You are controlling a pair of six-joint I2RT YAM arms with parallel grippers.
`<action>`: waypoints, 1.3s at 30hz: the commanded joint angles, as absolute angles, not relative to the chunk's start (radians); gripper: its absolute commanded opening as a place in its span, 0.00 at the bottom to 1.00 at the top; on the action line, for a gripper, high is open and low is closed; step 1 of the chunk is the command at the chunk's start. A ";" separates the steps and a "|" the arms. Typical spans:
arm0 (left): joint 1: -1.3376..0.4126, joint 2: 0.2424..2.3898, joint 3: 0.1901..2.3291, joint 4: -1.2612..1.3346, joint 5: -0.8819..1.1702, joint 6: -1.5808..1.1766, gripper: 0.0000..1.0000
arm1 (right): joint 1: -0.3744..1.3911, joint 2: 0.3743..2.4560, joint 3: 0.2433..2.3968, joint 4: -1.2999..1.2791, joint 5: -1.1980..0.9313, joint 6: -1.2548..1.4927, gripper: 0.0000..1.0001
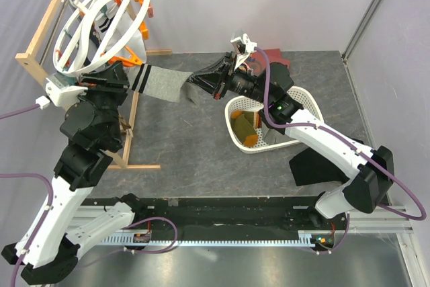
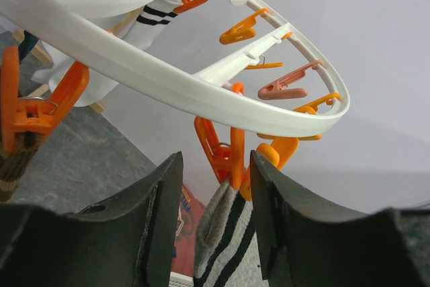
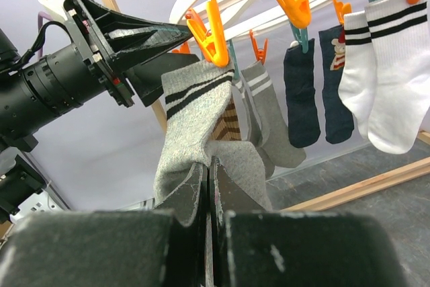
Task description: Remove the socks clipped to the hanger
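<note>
The white ring hanger [image 1: 101, 25] hangs at the back left, its orange clips holding socks. One orange clip [image 2: 225, 156] pinches the cuff of a grey sock with dark stripes [image 2: 225, 240]. My left gripper [image 2: 215, 166] stands open with a finger on either side of that clip. The grey sock [image 1: 161, 84] is stretched out to the right, away from the hanger. My right gripper [image 3: 208, 166] is shut on its toe end [image 3: 201, 139]. Navy socks [image 3: 302, 92], white striped socks [image 3: 383, 78] and another grey sock [image 3: 269, 112] hang from other clips.
A wooden rack frame [image 1: 40, 31] carries the hanger. A white mesh basket [image 1: 306, 102] at centre right holds an olive and orange sock [image 1: 245, 126]. A maroon shirt [image 1: 275, 55] lies behind it, and a black cloth [image 1: 316, 166] lies nearer, under the right arm.
</note>
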State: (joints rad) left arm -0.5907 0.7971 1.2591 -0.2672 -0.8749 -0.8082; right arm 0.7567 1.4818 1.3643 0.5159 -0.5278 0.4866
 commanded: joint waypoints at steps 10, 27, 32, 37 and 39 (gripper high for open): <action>-0.591 0.854 1.253 -0.132 -0.943 -0.756 0.49 | 0.759 1.433 1.336 0.574 -0.551 0.503 0.00; -0.591 0.871 1.224 0.038 -0.994 -0.575 0.19 | 0.765 1.427 1.338 0.584 -0.560 0.514 0.00; -0.591 0.871 1.223 0.044 -0.985 -0.560 0.02 | 0.765 1.425 1.333 0.587 -0.558 0.520 0.00; -0.591 0.871 1.230 0.043 -0.960 -0.541 0.02 | 0.765 1.387 1.295 0.559 -0.522 0.511 0.00; -0.592 0.867 1.235 0.035 -0.950 -0.545 0.04 | 0.765 1.359 1.266 0.445 -0.431 0.448 0.01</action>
State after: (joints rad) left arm -0.5907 0.8719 1.2232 -0.0002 -0.9409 -0.5835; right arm 0.7620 1.4414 1.3029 0.5186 -0.5220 0.5060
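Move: The orange clip holding the grey, black-striped sock's cuff sits about 3 cm ahead of the left hand and 1 cm above it, straight in line. The hanger's white rim is some 3 cm above that clip, and a yellow-orange clip sits 3 cm farther out and 2 cm to the right of it. The brown-striped sock's clip is roughly 10 cm to the left hand's left, about level. From the right hand, the orange clip lies about 17 cm left, 4 cm ahead and 8 cm higher. The sock's orange clip is taken between the left fingers: they come in half open, ease forward about 2 cm under the rim, then close nearly shut and squeeze it while the hand rises about 1 cm and rolls slightly. The right hand keeps its pinch on the sock's toe end off to the right, sagging and drawing back only about 1 cm. ##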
